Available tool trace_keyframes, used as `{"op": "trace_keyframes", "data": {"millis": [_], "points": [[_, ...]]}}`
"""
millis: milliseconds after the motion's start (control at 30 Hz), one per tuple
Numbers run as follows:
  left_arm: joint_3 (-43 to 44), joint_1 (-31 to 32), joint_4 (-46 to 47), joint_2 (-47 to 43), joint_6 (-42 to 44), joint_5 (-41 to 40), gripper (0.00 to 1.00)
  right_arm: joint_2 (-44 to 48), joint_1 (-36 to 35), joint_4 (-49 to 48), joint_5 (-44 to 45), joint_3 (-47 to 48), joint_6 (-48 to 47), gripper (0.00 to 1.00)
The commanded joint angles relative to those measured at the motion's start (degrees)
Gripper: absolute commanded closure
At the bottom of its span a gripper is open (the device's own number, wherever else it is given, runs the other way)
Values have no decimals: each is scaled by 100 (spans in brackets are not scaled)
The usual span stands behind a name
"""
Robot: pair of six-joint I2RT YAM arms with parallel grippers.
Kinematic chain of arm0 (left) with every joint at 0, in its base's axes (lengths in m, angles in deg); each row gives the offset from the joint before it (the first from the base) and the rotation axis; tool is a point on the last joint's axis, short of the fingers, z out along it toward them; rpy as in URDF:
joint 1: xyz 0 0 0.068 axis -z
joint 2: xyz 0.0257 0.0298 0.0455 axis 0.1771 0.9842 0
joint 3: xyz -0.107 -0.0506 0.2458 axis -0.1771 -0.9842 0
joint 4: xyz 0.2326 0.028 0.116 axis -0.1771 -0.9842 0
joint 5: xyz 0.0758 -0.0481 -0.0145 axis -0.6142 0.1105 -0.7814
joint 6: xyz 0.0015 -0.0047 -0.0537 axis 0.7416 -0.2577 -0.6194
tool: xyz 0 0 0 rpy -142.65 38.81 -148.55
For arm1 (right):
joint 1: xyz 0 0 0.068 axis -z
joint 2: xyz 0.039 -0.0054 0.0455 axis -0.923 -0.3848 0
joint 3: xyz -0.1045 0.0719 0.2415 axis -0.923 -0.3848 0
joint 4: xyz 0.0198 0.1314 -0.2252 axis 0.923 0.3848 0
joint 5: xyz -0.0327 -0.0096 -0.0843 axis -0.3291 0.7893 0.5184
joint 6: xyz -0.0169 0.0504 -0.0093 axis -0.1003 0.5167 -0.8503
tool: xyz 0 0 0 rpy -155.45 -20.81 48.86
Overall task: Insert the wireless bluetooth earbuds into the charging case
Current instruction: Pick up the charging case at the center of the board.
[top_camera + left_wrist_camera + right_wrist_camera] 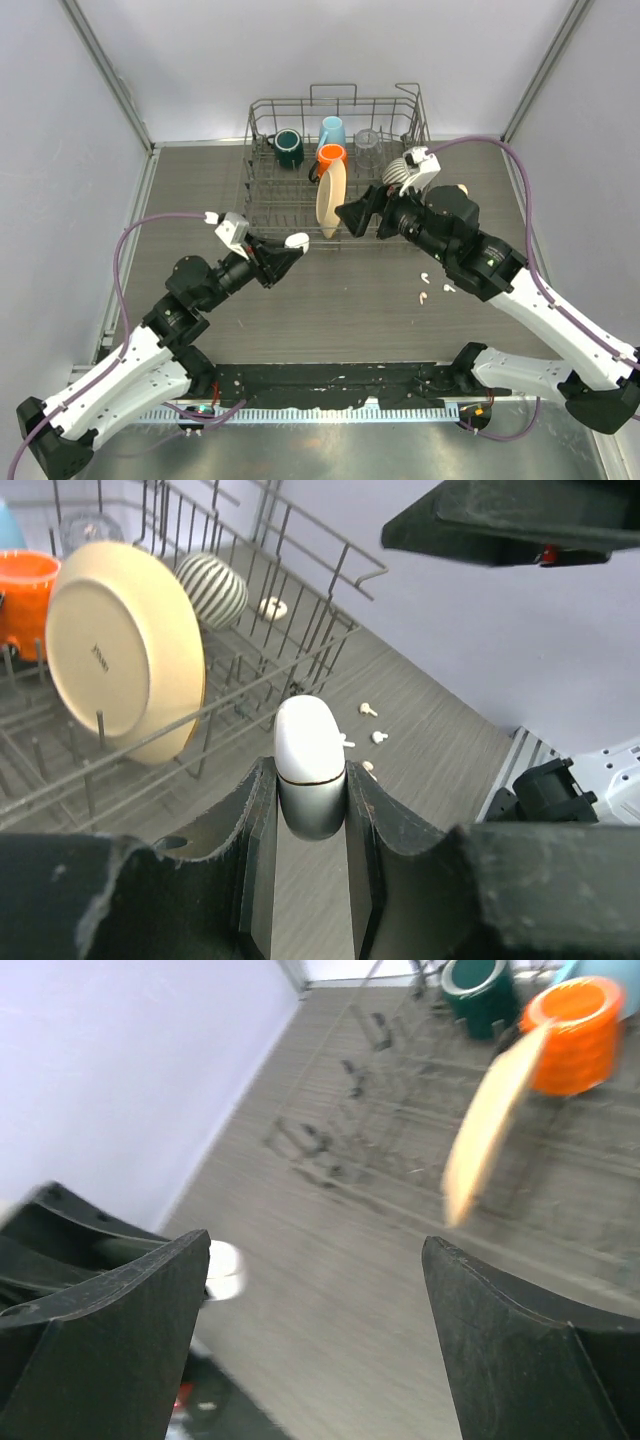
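Note:
My left gripper is shut on the white charging case, holding it off the table just in front of the dish rack. In the left wrist view the charging case sticks up between the fingers of the left gripper, with a thin seam line around it. Four small white earbuds lie on the table to the right, seen past the case as earbuds. My right gripper hangs open a little right of the case. The right gripper has nothing between its fingers, and the case shows beside its left finger.
A wire dish rack stands at the back with a beige plate, an orange mug, a green mug, a light blue mug and a striped mug. Grey walls close in both sides.

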Motion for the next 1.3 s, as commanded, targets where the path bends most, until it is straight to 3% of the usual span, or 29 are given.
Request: {"op": "trace_keyframes", "data": {"millis": [0, 133, 267, 700, 933, 1133, 1267], "points": [[-314, 8, 1739, -229, 710, 292, 100, 54, 66, -708, -1146, -164, 2239, 9], [-402, 8, 2179, -37, 983, 495, 100, -87, 58, -1516, -1685, -883, 3758, 13], [-621, 8, 2933, 166, 1194, 636, 100, -122, -21, -1992, -1599, -1272, 4331, 13], [-921, 17, 3506, 377, 1546, 644, 100, -394, -48, -2941, -1783, -1588, 5440, 12], [-1018, 8, 3744, 456, 1616, 583, 100, -544, -92, -3284, -1915, -1817, 5862, 17], [-1026, 8, 3744, 518, 1634, 636, 100, -535, -92, -3460, -1906, -1896, 6029, 26], [-1035, 8, 3735, 588, 1642, 644, 100, -535, -92, -3557, -1959, -1940, 6117, 38]]}}
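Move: Out in the left hand's fingertips, the charging case sits about 2 cm right and 1 cm ahead of that hand's point. From the empty, open right hand, the case lies some 12 cm left, 3 cm back and 6 cm lower. The cream plate in the rack stands about 13 cm ahead and 8 cm left of the right hand, some 20 cm below; the loose earbuds lie 15 cm to its right, 5 cm back, roughly 30 cm down. Swinging left about 9 cm and a little back towards the charging case, the right hand dips, rises and dips again to end some 4 cm lower. It rolls about 60 degrees, left side rising, so that its fingers straddle the case, and they partly close late on. The left hand keeps its pinch, lifts the case some 2 cm and tips it up. ##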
